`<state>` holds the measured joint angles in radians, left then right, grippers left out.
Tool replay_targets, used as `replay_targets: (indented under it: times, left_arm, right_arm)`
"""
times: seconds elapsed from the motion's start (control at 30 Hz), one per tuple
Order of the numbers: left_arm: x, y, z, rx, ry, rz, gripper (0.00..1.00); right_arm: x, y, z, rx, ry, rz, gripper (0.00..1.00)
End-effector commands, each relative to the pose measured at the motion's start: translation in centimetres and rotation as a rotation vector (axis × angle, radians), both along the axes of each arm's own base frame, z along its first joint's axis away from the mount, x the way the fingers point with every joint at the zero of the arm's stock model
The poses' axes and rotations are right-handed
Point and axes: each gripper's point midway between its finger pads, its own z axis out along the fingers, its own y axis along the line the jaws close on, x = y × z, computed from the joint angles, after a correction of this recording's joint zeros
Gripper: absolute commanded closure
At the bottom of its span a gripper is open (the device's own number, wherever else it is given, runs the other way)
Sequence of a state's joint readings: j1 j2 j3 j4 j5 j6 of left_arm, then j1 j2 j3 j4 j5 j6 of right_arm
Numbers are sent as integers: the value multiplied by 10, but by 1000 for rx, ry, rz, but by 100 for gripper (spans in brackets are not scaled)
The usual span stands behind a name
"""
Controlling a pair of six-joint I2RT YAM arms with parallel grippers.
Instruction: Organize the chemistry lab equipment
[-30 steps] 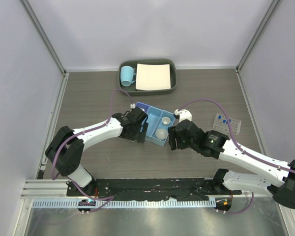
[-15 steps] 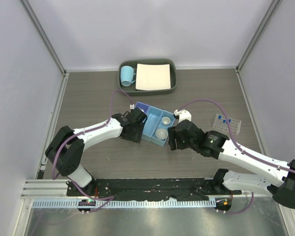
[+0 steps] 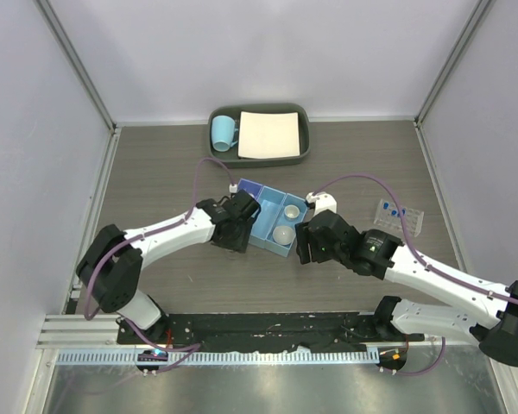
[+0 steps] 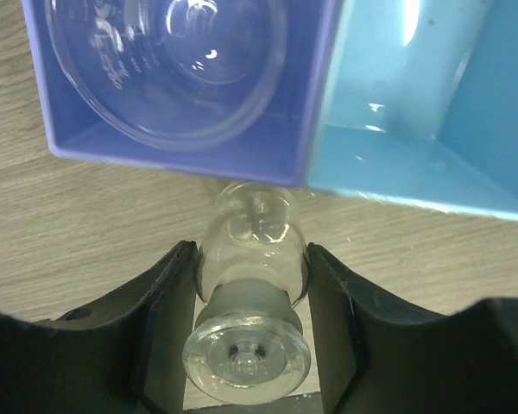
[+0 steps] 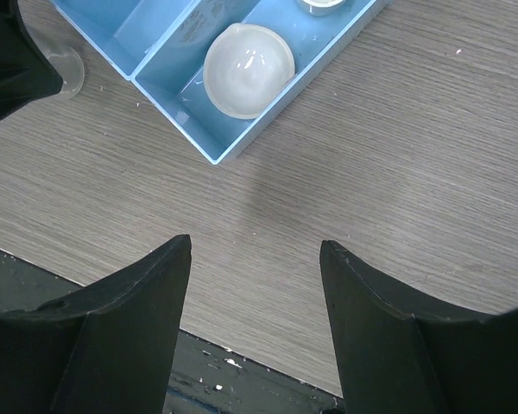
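A small clear bottle stands on the wood just outside the near wall of the blue three-compartment box. My left gripper is shut on it, both fingers pressed to its sides. From the top view the left gripper covers the bottle. Two white round dishes lie in the box's right compartment; a clear glass vessel lies in the left one. My right gripper hangs open over bare wood right of the box. The clear tube rack with blue-capped tubes stands at the far right.
A dark grey tray at the back holds a light-blue mug and a white sheet. Walls close in the table on three sides. A black rail runs along the near edge.
My left jaws have closed in from wide apart onto the small clear bottle. The right arm has stayed put.
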<state>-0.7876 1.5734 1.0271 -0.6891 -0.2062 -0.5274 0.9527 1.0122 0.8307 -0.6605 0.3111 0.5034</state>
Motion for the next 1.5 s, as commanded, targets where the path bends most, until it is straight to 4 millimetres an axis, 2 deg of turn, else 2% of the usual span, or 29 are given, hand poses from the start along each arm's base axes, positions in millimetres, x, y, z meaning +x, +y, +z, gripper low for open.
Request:
replay_targets:
  times: [0.0,0.07,0.1,0.17,0.2,0.4,0.47,0.5,0.53,0.6,0.63,0.8,1.2,1.47]
  left_arm:
    - [-1,-20,51,-52,-88,-22,73]
    - [-11,-26,61,-63,-87,-32,73]
    - [-10,-32,75,-102,-105,-27,74]
    - [-14,-38,88,-145,-97,-10,76]
    - [-11,-45,104,-190,-118,-2,76]
    - [5,-68,158,-336,-190,88,73]
    - [11,-74,159,-335,-188,118,73]
    - [15,-80,167,-354,-195,125,74]
    - [19,-87,162,-355,-180,147,74]
    - [27,-96,165,-375,-185,175,77]
    - [33,-99,157,-359,-179,207,77]
    - [50,-109,153,-361,-191,311,78]
    - [75,-105,134,-388,-246,637,78]
    - [86,-104,105,-388,-228,810,79]
  right_arm:
    - [-2,1,14,47,-23,1,33]
    - [-3,-1,17,54,-28,-3,34]
    - [-4,-3,17,53,-27,-7,33]
    - [-5,-7,22,63,-38,-17,33]
    - [-6,-9,22,63,-35,-20,34]
    - [-10,-20,26,84,-49,-56,33]
    - [-8,-25,25,80,-64,-88,34]
    - [-8,-28,25,78,-65,-101,33]
    - [-7,-29,27,77,-70,-108,34]
    - [-5,-33,30,82,-82,-139,34]
    - [-4,-35,33,97,-93,-151,34]
    - [-6,-41,36,111,-98,-179,34]
    - [-11,-41,41,148,-98,-164,34]
    - [-18,-39,46,175,-82,-131,34]
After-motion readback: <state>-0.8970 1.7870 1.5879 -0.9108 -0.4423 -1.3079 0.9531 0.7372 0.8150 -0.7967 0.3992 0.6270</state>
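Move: The left hand already grips the small glass bottle, with the blue box's empty middle compartment about 7 cm ahead and 6 cm right, some 2 cm lower. The beaker in the purple compartment is roughly 6 cm ahead and 1 cm left; the white bowl is 3 cm ahead, 10 cm right, and the small cup 8 cm ahead, 12 cm right. From the right hand, the middle compartment lies about 11 cm ahead, 8 cm left and 12 cm below. Left hand lifts the bottle 16 cm, swings 10 right, over the box, part-lowers, twisting counter-clockwise; right hand retreats. ##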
